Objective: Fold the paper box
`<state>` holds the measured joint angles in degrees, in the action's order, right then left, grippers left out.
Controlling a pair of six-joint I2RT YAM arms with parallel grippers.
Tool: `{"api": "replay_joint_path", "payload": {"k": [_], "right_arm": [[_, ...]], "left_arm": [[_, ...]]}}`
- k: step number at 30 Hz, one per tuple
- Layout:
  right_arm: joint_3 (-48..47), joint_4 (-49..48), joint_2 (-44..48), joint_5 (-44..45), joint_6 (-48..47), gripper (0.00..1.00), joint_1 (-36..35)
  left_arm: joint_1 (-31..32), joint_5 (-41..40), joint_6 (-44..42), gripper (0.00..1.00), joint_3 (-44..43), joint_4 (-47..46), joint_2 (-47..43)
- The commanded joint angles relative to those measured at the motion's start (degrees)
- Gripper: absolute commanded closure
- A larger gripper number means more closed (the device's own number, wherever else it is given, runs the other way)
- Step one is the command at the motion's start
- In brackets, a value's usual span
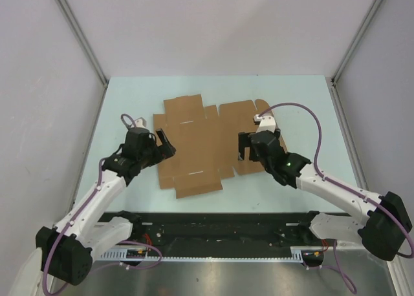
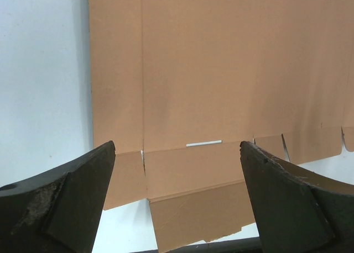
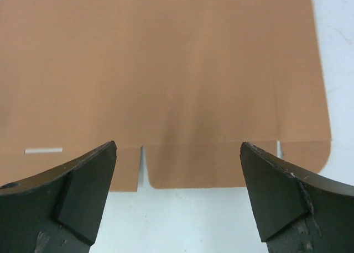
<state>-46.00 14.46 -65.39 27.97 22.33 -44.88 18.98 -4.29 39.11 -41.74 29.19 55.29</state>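
The paper box [image 1: 200,147] lies as a flat brown die-cut sheet in the middle of the table, with flaps, tabs and thin slots. My left gripper [image 1: 165,143] is open at the sheet's left edge; the left wrist view shows the sheet [image 2: 221,87] and its near flaps between the spread fingers [image 2: 72,198]. My right gripper [image 1: 246,147] is open over the sheet's right part; the right wrist view shows the sheet's edge [image 3: 182,87] with a rounded tab just ahead of the spread fingers [image 3: 287,192]. Neither gripper holds anything.
The pale blue-green table [image 1: 129,95] is walled by grey panels at left, right and back. A black rail with wiring [image 1: 220,234] runs along the near edge between the arm bases.
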Motion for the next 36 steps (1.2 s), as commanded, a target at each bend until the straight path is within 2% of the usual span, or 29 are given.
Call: {"api": "replay_joint_path", "payload": {"k": [1, 5, 11, 15, 20, 23, 29, 30, 36], "right_arm": [[-2.25, -3.91, -0.79, -5.56, -7.37, 0.00, -6.15], [-2.43, -5.76, -3.34, -7.82, -15.80, 0.00, -15.11], [-3.40, -5.32, -9.49, -6.87, -22.14, 0.02, -27.33], [-3.48, -6.11, -11.25, -6.52, -26.01, 0.02, -31.57], [-3.75, -7.95, -13.27, -5.56, -29.70, 0.04, -33.16], [-4.88, -9.09, -16.35, -5.12, -31.55, 0.09, -33.43], [-6.82, -11.91, -22.94, -5.38, -34.80, 0.28, -33.95], [-7.61, -12.26, -23.73, -5.03, -34.89, 0.35, -33.95], [-8.84, -13.84, -28.13, -4.32, -35.78, 0.58, -33.52]], "left_arm": [[-0.35, -0.28, 2.02, 0.00, 1.13, -0.89, -3.34], [-0.35, 0.69, 4.38, 0.00, 4.38, -2.38, -7.11], [-0.35, -0.36, 6.77, 0.00, 7.90, -2.12, -10.81], [-0.35, -1.15, 6.68, 0.00, 7.81, -0.37, -12.31], [-0.35, -0.98, 6.94, 0.00, 9.12, 0.69, -15.55], [-0.35, -0.63, 7.29, 0.00, 10.18, 1.48, -17.31], [-0.35, -1.94, 7.29, 0.00, 9.83, 5.08, -20.56], [-0.35, -2.21, 7.12, 0.00, 9.40, 5.61, -20.92], [-0.35, -2.91, 6.85, 0.00, 8.08, 7.37, -22.59]]}}
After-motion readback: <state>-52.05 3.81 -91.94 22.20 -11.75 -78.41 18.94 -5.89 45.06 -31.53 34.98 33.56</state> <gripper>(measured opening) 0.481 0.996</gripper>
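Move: Behind and to the left of the right hand lies the flat box's near flap, its middle about 12 cm back, 16 cm left and 11 cm below. The white slot is about 8 cm back and 15 cm left of the hand; the small middle flap is some 7 cm back and 4 cm left, both at that same depth. From the left hand the near flap is roughly 11 cm back, 9 cm right and 10 cm below. Sweeping left and back over the box, the right hand travels some 18 cm left and 13 cm back while swinging about 55 degrees counter-clockwise and rolling its left side down; it then sinks, 9 cm in all, to the near flap's outer edge, its fingers closing from wide open to about half. The left hand draws back about 5 cm, still open. ##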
